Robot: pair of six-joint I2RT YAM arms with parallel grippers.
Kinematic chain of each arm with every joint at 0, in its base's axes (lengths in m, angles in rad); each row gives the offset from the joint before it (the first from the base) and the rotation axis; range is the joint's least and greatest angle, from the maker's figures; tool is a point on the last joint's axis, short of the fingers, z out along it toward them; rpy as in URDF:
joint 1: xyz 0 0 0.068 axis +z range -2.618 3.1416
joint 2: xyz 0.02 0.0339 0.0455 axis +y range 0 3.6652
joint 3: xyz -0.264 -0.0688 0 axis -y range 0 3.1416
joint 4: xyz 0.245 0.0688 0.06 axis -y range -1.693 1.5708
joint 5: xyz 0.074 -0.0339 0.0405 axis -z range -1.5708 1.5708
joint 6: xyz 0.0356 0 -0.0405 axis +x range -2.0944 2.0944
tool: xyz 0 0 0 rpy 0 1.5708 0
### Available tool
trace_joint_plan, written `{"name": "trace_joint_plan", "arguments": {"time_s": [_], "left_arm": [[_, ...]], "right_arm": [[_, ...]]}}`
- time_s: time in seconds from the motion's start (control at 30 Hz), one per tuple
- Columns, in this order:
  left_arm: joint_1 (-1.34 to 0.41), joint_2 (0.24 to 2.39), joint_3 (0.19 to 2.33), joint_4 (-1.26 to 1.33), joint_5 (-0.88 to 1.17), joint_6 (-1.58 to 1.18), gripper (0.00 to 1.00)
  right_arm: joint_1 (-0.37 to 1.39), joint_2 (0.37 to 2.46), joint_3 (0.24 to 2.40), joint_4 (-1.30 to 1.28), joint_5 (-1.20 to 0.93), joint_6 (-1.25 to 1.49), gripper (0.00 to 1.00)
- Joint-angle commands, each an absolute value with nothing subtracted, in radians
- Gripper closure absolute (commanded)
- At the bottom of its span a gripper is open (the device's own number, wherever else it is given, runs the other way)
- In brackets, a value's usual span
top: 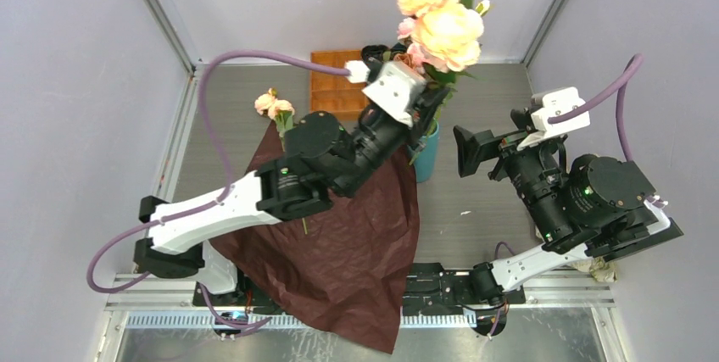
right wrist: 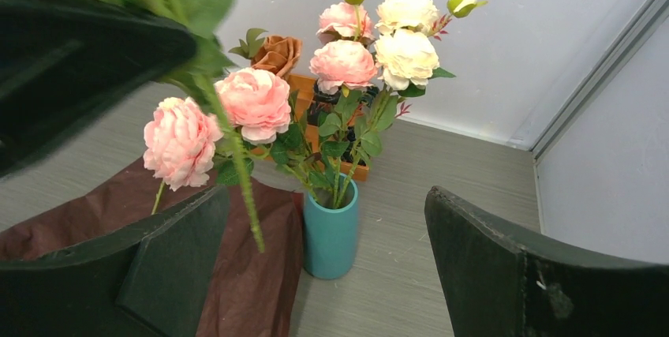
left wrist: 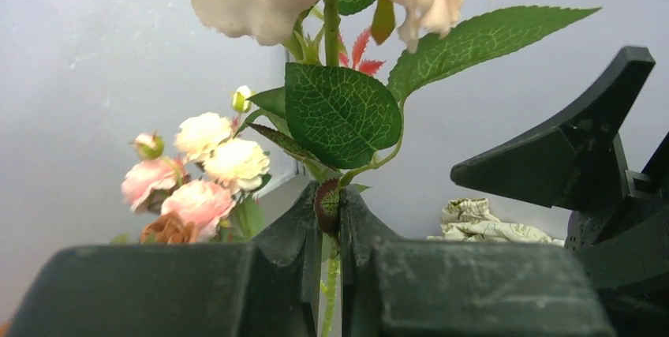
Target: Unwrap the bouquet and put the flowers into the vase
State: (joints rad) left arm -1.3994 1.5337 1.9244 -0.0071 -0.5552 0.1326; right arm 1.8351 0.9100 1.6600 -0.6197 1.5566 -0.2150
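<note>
My left gripper (top: 431,104) (left wrist: 331,219) is shut on the green stem (left wrist: 329,282) of a flower branch with big peach roses (top: 441,14) and broad leaves (left wrist: 341,114). In the right wrist view that stem (right wrist: 237,163) hangs in the air just left of the vase's mouth, its cut end over the paper. The teal vase (right wrist: 330,230) (top: 426,158) stands upright and holds several pink and cream roses (right wrist: 371,53). The maroon wrapping paper (top: 339,235) lies spread open on the table. My right gripper (top: 471,152) (right wrist: 323,195) is open and empty, right of the vase.
An orange compartment tray (top: 333,84) sits behind the vase at the back wall. A small pink rose branch (top: 275,106) rests at the paper's far-left corner. A crumpled beige cloth (left wrist: 481,222) lies near the right arm. Enclosure walls close in on both sides.
</note>
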Motion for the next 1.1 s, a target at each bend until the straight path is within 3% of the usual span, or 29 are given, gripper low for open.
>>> {"name": "trace_joint_plan", "arguments": {"time_s": [0.0, 0.13, 0.33, 0.6, 1.07], "left_arm": [[-1.403, 1.583, 1.945, 0.218, -0.467, 0.268, 0.90], [-1.372, 1.609, 1.907, 0.330, -0.458, 0.310, 0.91], [-1.191, 1.632, 1.898, 0.325, -0.383, 0.122, 0.91], [-1.074, 1.684, 1.916, 0.308, -0.317, -0.011, 0.91], [-1.039, 1.656, 1.623, 0.447, -0.292, -0.196, 0.91]], "right_arm": [[1.838, 0.905, 1.677, -0.649, 1.887, -0.177, 0.01], [1.837, 0.888, 1.666, -0.659, 1.887, -0.164, 0.01], [1.837, 0.880, 1.670, -0.698, 1.887, -0.143, 0.01], [1.837, 0.881, 1.678, -0.743, 1.885, -0.115, 0.00], [1.836, 0.880, 1.668, -0.772, 1.885, -0.084, 0.00]]}}
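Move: Ahead of the left hand, which already holds a flower upright by its stem, stands the vase: some 13 cm forward, 3 cm to the right and its middle about 47 cm below. The flower heads already in the vase are about 16 cm ahead, level sideways and 14 cm lower. The orange box lies roughly 33 cm ahead and 11 cm left on the table. From the idle right hand, the vase is about 14 cm ahead, 5 cm left and 40 cm down. Carrying the held flower, the left hand first eases some 4 cm right, then sweeps about 14 cm forward towards the vase, beside the blooms already standing there. Over the vase it turns the motion downwards, sinking about 9 cm and still going down at the end, to bring the stem into the mouth; the fingers keep their pinch and the wrist barely tilts. ##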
